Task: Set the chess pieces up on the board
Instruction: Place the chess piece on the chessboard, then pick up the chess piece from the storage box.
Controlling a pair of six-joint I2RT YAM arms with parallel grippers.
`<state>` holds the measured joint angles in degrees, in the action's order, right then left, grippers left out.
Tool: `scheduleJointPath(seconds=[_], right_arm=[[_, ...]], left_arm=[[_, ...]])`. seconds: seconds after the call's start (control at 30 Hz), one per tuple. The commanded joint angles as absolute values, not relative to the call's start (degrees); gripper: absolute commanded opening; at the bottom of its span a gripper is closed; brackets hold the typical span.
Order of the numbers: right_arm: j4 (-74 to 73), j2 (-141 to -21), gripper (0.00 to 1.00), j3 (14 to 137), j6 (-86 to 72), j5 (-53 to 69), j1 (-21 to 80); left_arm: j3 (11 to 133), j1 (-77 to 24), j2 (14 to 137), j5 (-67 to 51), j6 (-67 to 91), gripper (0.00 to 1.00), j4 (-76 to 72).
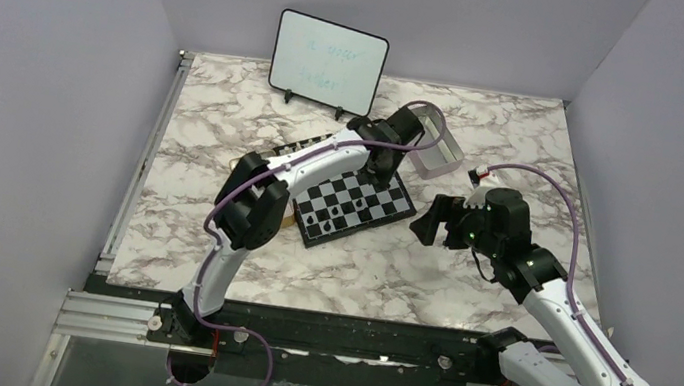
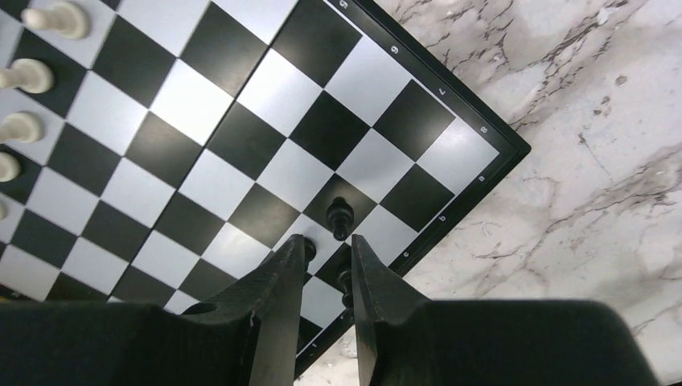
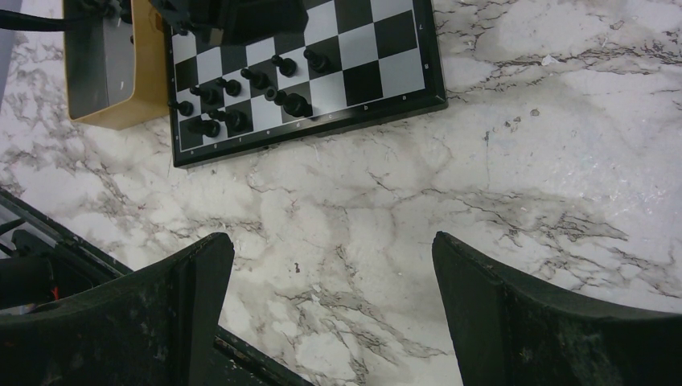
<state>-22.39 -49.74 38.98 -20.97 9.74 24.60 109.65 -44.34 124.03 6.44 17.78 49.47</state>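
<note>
The board [image 1: 396, 199] lies mid-table, with several black chess pieces [image 1: 327, 217] along its near-left side. My left gripper [image 2: 328, 240] hovers low over a corner of the board [image 2: 193, 104], its jaws a narrow gap apart and gripping nothing. One black piece [image 2: 340, 217] stands just beyond the fingertips, another [image 2: 347, 281] sits in the gap by the right finger, and a third [image 2: 310, 249] peeks past the left finger. My right gripper [image 3: 330, 249] hangs wide open over bare marble right of the board [image 3: 322, 129], where several black pieces [image 3: 293, 103] stand in its near rows.
Pale white pieces [image 2: 28, 76] line the board's far side. A tan wooden box [image 3: 121, 76] touches the board's left edge. A clear container [image 1: 437, 148] and a small whiteboard [image 1: 328, 62] stand behind the board. Purple walls enclose the marble table.
</note>
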Motion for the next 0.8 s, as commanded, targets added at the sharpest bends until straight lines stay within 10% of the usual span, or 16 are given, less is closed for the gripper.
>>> scheduleJointPath(seconds=[0.0, 0.77], right_arm=[[-21.1, -49.8, 1.0, 38.7, -20.7, 9.8, 24.2], [-19.9, -50.8, 1.0, 38.8, -20.7, 10.3, 24.2]], left_arm=[[108.8, -44.4, 117.6, 11.5, 18.7, 0.29, 49.7], [78.6, -23.5, 95.1, 14.4, 19.1, 0.29, 42.9]])
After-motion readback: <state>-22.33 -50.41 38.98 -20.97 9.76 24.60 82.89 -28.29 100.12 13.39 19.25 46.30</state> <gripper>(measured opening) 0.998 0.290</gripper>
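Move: The loose black pieces in the box are next: they lie roughly 22 cm to the left hand's left, about level with it fore and aft and some 6 cm lower. The black piece just set down stands about 4 cm under that hand and 1 cm back, no sideways offset; the chessboard's middle is about 4 cm left and 3 cm ahead, some 6 cm below. From the right hand the boxed pieces lie about 42 cm left, 12 cm ahead and 14 cm down. From the placed piece, already released, the left hand climbs about 4 cm clear, then sweeps some 18 cm left across the board towards the box of black pieces, gathering speed and dipping about a centimetre on the way. Its wrist turns about 20 degrees counter-clockwise; the empty fingers stay partly open and touch nothing at the end. ##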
